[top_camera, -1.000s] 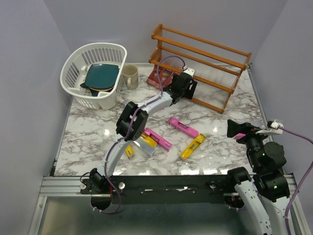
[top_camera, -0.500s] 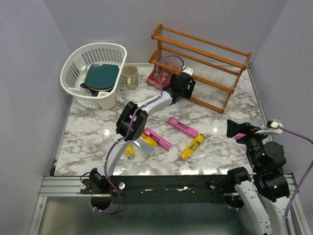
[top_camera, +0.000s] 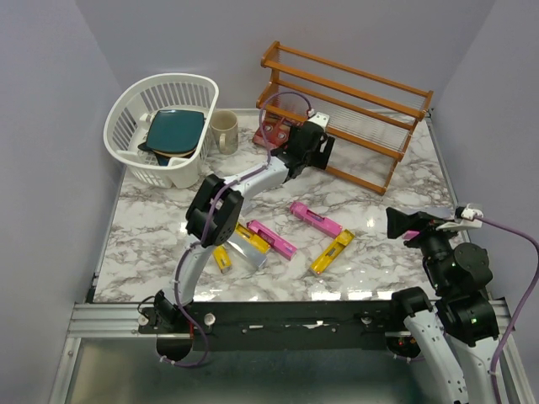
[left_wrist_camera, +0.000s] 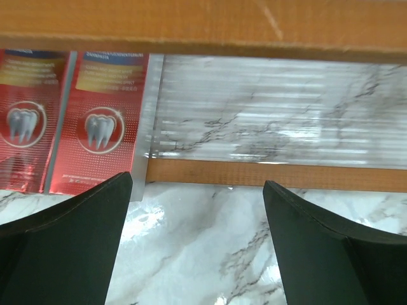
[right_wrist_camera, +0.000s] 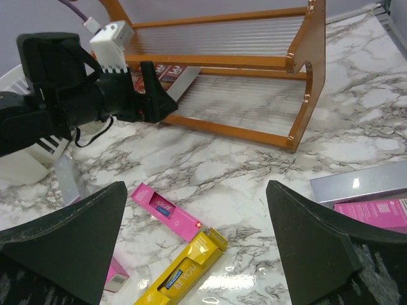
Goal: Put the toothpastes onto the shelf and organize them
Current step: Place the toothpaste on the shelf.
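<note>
The shelf (top_camera: pixel 345 101) stands at the back of the table. Two red toothpastes (left_wrist_camera: pixel 95 121) lie side by side at the left end of its bottom tier (top_camera: pixel 274 130). My left gripper (top_camera: pixel 324 154) sits just in front of that tier's front rail (left_wrist_camera: pixel 254 173), open (left_wrist_camera: pixel 197 184) with only marble between its fingers. More toothpastes lie loose mid-table: a pink one (top_camera: pixel 316 219), three yellow ones (top_camera: pixel 331 252), another pink (top_camera: pixel 271 238) and a silver one (top_camera: pixel 244 250). My right gripper (top_camera: pixel 400 223) hangs open (right_wrist_camera: pixel 197 184) above the pink (right_wrist_camera: pixel 168 213) and yellow (right_wrist_camera: pixel 184 273) cartons, holding nothing.
A white basket (top_camera: pixel 160 126) with dark plates stands at the back left, and a beige mug (top_camera: pixel 224 130) stands beside it. A silver carton (right_wrist_camera: pixel 362 184) and a pink one (right_wrist_camera: pixel 375 210) lie near my right arm. The shelf's right side frame (right_wrist_camera: pixel 308 70) stands on the marble.
My left arm has drawn back slightly leftward from the shelf and its jaws have widened a little. The right gripper has shifted slightly to the left.
</note>
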Robot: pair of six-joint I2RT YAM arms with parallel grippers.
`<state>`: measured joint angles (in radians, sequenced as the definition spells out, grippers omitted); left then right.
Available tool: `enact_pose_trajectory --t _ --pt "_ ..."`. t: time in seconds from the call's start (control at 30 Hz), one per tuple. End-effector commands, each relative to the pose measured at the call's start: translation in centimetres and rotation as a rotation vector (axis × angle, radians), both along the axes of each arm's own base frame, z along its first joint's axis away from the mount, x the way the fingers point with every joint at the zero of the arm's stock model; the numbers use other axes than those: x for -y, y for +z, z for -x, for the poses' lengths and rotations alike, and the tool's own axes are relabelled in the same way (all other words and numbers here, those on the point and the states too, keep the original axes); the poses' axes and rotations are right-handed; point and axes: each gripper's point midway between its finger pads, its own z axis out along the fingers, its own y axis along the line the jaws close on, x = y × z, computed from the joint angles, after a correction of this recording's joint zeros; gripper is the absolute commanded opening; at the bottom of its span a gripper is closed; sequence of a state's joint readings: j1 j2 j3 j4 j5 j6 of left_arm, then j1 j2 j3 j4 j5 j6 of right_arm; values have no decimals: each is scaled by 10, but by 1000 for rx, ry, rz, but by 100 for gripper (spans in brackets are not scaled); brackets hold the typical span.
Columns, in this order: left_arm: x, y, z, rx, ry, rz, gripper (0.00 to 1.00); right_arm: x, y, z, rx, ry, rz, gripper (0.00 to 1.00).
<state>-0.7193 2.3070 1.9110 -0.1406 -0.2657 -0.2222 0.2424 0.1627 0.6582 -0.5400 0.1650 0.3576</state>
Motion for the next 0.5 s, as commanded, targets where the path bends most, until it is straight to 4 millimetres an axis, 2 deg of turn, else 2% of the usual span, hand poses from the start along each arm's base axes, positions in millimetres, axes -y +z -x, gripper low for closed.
enact_pose_trajectory --t 0.0,0.03,0.07,0.1,0.13,0.17,0.2,0.23,0.27,0.3,0.33,0.37,0.4,0.43,0.47 --pt "3 86 11 85 -44 166 97 -16 -3 0 -6 96 29 99" --pt "1 93 15 89 -46 176 97 -19 -2 0 -6 111 29 99" --pt "-4 91 21 82 -41 177 98 -22 -3 0 -11 128 33 99" --pt "-12 117 27 115 -38 205 98 -27 -3 1 -14 163 36 99" --pt "-17 126 32 123 -27 219 98 -31 -5 0 -25 182 38 99" --pt "-27 120 39 111 -14 208 98 -36 -6 1 -30 211 37 99" --pt "-39 146 46 146 9 230 99 -42 -7 2 -38 248 38 99" --pt "-48 154 51 153 25 237 99 -46 -12 -1 -64 267 39 99" --pt "-60 145 59 127 46 216 99 -50 -13 -1 -75 288 37 99" --pt "-72 167 69 153 63 238 99 -57 -16 -1 -95 328 35 99" --pt "-83 171 73 158 91 229 99 -62 -19 -2 -112 354 34 100" --pt "-96 159 82 128 112 189 99 -68 -27 -6 -152 383 32 100" --pt "-110 174 91 148 128 194 99 -77 -33 -5 -174 434 23 100" --pt "-122 175 96 149 161 177 99 -83 -37 -6 -195 466 17 100" --pt "-135 161 105 112 179 133 99 -90 -44 -12 -228 496 8 100"
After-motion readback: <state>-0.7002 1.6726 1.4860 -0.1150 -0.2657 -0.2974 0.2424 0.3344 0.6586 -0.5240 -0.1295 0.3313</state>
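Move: Just ahead of the empty left hand, about 7 cm out and 5 cm left, some 6 cm lower, lies the rightmost red toothpaste on the shelf. From the same hand the middle pink toothpaste is roughly 15 cm back and level sideways, the left pink one about 21 cm back and 13 cm left, both some 9 cm below. From the right hand, the yellow toothpaste lies about 5 cm ahead, 14 cm left and 25 cm down, the middle pink about 16 cm ahead and 19 cm left. Backing out of the shelf front with fingers still wide open, the left hand climbs some 17 cm while drawing back and left about 8 cm each, ever faster, away from the red toothpaste; its fingers tip up slightly and its left side rolls down. The open right hand swings about 5 cm left and sinks a little towards the yellow toothpaste, turning some 15 degrees counter-clockwise and tipping down. ##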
